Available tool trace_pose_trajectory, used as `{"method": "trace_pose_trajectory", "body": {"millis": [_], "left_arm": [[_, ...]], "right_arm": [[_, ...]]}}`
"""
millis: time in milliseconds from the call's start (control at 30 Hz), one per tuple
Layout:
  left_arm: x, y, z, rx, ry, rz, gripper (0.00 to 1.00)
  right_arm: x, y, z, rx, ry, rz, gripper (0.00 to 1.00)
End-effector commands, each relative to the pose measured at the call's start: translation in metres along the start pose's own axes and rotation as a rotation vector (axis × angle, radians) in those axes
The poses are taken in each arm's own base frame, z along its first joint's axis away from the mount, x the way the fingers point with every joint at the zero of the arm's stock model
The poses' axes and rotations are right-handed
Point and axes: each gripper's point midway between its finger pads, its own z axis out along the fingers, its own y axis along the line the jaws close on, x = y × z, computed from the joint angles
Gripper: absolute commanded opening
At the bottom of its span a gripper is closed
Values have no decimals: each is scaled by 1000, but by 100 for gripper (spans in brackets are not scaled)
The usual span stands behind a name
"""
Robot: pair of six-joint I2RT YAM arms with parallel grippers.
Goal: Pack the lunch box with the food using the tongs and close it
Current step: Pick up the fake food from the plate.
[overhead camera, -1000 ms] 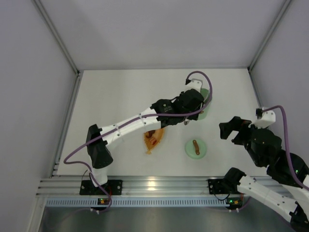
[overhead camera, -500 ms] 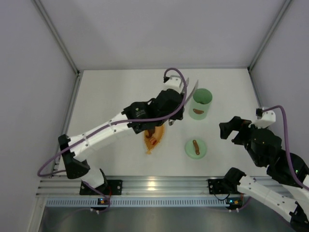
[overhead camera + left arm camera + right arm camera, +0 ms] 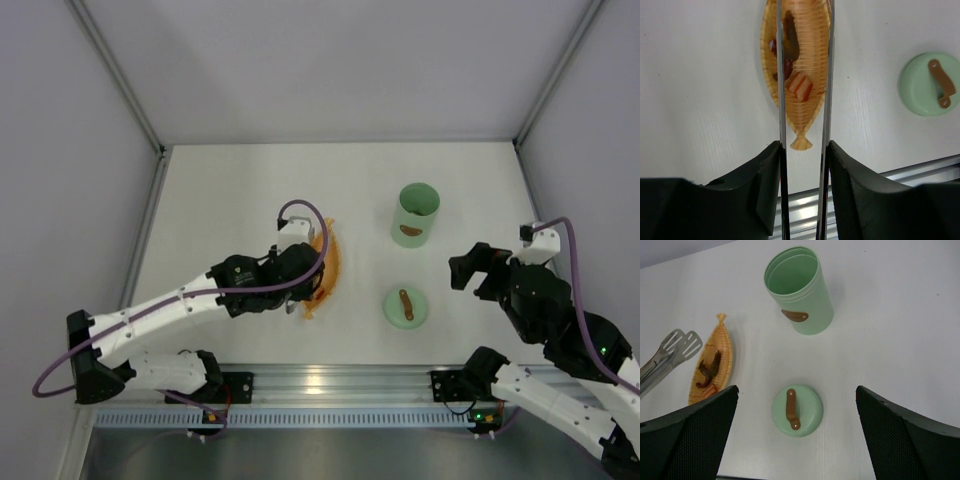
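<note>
The mint-green lunch box point(image 3: 415, 213) point(image 3: 800, 295) stands upright and open at the back right; no food shows inside it. Its flat green lid point(image 3: 405, 305) point(image 3: 796, 410) lies nearer. The food point(image 3: 799, 86) point(image 3: 710, 370), dark brown and reddish pieces, lies in the orange leaf-shaped tray point(image 3: 332, 268) point(image 3: 812, 107). My left gripper point(image 3: 298, 275) point(image 3: 804, 145) is shut on the tongs point(image 3: 780, 100) point(image 3: 677, 345). Their arms stretch over the tray and their tips hang beside its far left end, with nothing seen between them. My right gripper point(image 3: 478, 270) point(image 3: 796, 390) hangs open to the right of the lid.
White walls point(image 3: 100, 200) enclose the table on three sides. An aluminium rail point(image 3: 320, 385) runs along the near edge by both arm bases.
My left arm has swung back from the lunch box, leftward and nearer, carrying the tongs to the orange tray. The lunch box is uncovered again. The right arm has barely shifted.
</note>
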Motion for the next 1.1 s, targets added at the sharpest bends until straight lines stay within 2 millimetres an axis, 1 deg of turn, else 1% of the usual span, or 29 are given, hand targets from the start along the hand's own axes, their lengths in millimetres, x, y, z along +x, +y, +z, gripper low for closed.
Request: {"method": "trace_pose_trajectory", "body": {"millis": [0, 33, 100, 367, 833, 1067], "left_arm": [[13, 18, -9, -11, 3, -77, 46], [15, 20, -11, -4, 0, -92, 46], [26, 24, -9, -6, 25, -94, 45], [47, 32, -4, -13, 69, -92, 45], [50, 20, 13, 1, 73, -77, 45], [51, 19, 18, -11, 76, -67, 46]], "right_arm": [[-1, 6, 2, -17, -4, 11, 100], [-1, 6, 2, -18, -2, 10, 99], [1, 6, 3, -16, 1, 10, 100], [6, 8, 6, -19, 10, 12, 99], [7, 7, 6, -19, 12, 11, 99], [7, 6, 5, -20, 11, 12, 100]]}}
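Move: The left hand still holds the tongs, tips reaching forward; the brown fake food on the fish-shaped plate lies almost directly under it, about 18 cm below and 1 cm back. The pink fake food is some 6 cm back, 1 cm right; the lid is about 10 cm back, 22 cm right, and the green container 8 cm ahead, 23 cm right. From the idle right hand the brown food is roughly level and 29 cm left, 26 cm below. The left hand sinks about 5.5 cm towards the plate while drawing back and left about 3 to 4 cm each, quickly at first, then eases slowly down with a small correction of about 1 cm to the right. Keeping its squeeze on the tongs unchanged, it tips them slightly further down, by 5 to 10 degrees, so that their tips come in over the brown fake food; contact with the food can't be seen. ##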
